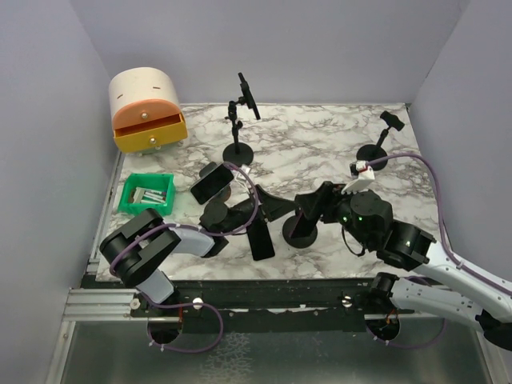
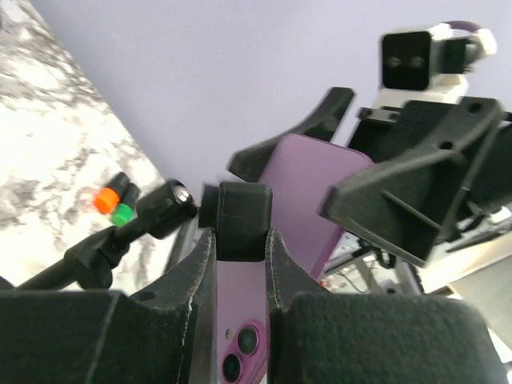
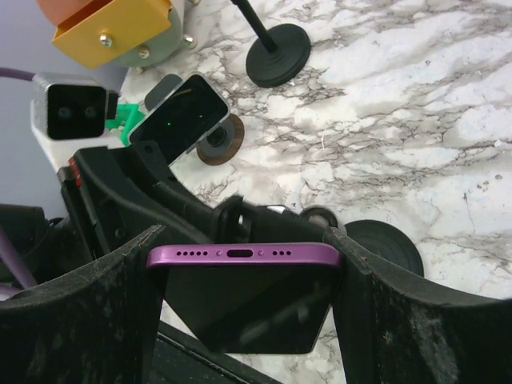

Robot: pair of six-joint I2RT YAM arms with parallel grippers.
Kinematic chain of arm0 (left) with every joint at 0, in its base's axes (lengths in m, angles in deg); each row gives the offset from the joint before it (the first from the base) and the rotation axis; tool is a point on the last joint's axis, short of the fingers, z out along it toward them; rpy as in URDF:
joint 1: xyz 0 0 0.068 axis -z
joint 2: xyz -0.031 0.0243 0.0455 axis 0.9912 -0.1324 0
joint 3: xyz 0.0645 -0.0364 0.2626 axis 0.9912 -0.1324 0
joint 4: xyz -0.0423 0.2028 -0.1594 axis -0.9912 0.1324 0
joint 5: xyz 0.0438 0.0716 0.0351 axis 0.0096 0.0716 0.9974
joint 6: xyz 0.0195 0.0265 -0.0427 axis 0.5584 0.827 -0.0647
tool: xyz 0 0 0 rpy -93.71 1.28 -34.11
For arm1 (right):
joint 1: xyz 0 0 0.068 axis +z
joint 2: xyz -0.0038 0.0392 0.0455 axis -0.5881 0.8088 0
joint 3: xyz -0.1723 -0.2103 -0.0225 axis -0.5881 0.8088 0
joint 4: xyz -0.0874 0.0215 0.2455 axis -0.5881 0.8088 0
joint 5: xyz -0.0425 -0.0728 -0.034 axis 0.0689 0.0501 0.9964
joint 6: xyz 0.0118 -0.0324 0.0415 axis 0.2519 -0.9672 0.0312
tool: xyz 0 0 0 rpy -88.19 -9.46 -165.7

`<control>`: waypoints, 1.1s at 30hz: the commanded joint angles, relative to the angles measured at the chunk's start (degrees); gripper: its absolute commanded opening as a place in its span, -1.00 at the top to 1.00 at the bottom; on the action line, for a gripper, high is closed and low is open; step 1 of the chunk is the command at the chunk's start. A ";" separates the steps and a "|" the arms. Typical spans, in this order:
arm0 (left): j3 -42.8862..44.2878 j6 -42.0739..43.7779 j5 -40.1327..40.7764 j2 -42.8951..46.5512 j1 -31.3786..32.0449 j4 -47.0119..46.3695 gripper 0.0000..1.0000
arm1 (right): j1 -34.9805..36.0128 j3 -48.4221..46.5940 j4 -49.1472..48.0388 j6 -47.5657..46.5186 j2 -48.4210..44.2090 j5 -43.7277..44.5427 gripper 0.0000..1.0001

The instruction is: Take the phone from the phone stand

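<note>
The purple phone (image 3: 240,308) shows its bottom edge and dark screen between the fingers of my right gripper (image 3: 246,252), which is shut on its two long sides. From above the phone (image 1: 260,238) is a dark slab at the table's middle front, over the phone stand's round base (image 1: 300,230). In the left wrist view the phone's purple back (image 2: 308,192) faces me, its two lenses low down. My left gripper (image 2: 240,240) is shut on the stand's black clamp block (image 2: 240,216) against that back. Both grippers meet over the stand (image 1: 272,214).
An orange-and-cream drawer unit (image 1: 148,108) stands at the back left and a green bin (image 1: 146,192) at the left edge. A second phone (image 1: 211,182) sits on a low stand beside my left arm. A tall stand with a phone (image 1: 248,94) and a bare stand (image 1: 390,120) stand at the back.
</note>
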 commanded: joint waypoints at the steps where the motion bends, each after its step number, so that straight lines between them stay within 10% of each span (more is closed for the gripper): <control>1: 2.75 2.70 3.42 -1.85 -1.96 5.40 1.00 | 0.10 -1.95 -3.65 -3.49 -2.19 -1.95 1.00; 4: 3.72 4.88 1.69 -1.81 -1.94 7.07 0.99 | 0.13 -2.85 -4.28 -3.61 -1.75 -2.23 1.00; 18: 3.02 15.11 2.74 14.41 -1.78 24.81 -0.97 | 0.13 -11.41 -3.70 -4.39 1.71 -8.73 1.00; 25: -1.18 28.48 15.20 37.20 -2.00 49.16 -0.97 | 0.11 -15.64 0.60 -4.62 4.59 -11.83 1.00; 33: 2.31 37.91 0.38 47.27 -2.02 56.91 -0.97 | 0.13 -18.44 -0.66 -4.03 10.42 -14.38 1.00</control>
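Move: The stand's clamp is still pinched in the left fingers, at the left hand point, and lies from the right hand about 6 cm left, 1 cm ahead and 3 cm below. The purple phone, already in the right fingers, has its middle about 4 cm below that hand and 2 cm left, level fore and aft; from the left hand that is some 6 cm right, 1 cm back and 2 cm down. The black phone on the table is about 9 cm left of the left hand, 1 cm ahead and 18 cm below. Left fingers open off the clamp, withdrawing left and up; right hand lifts the phone about 8 cm, drifting left. ##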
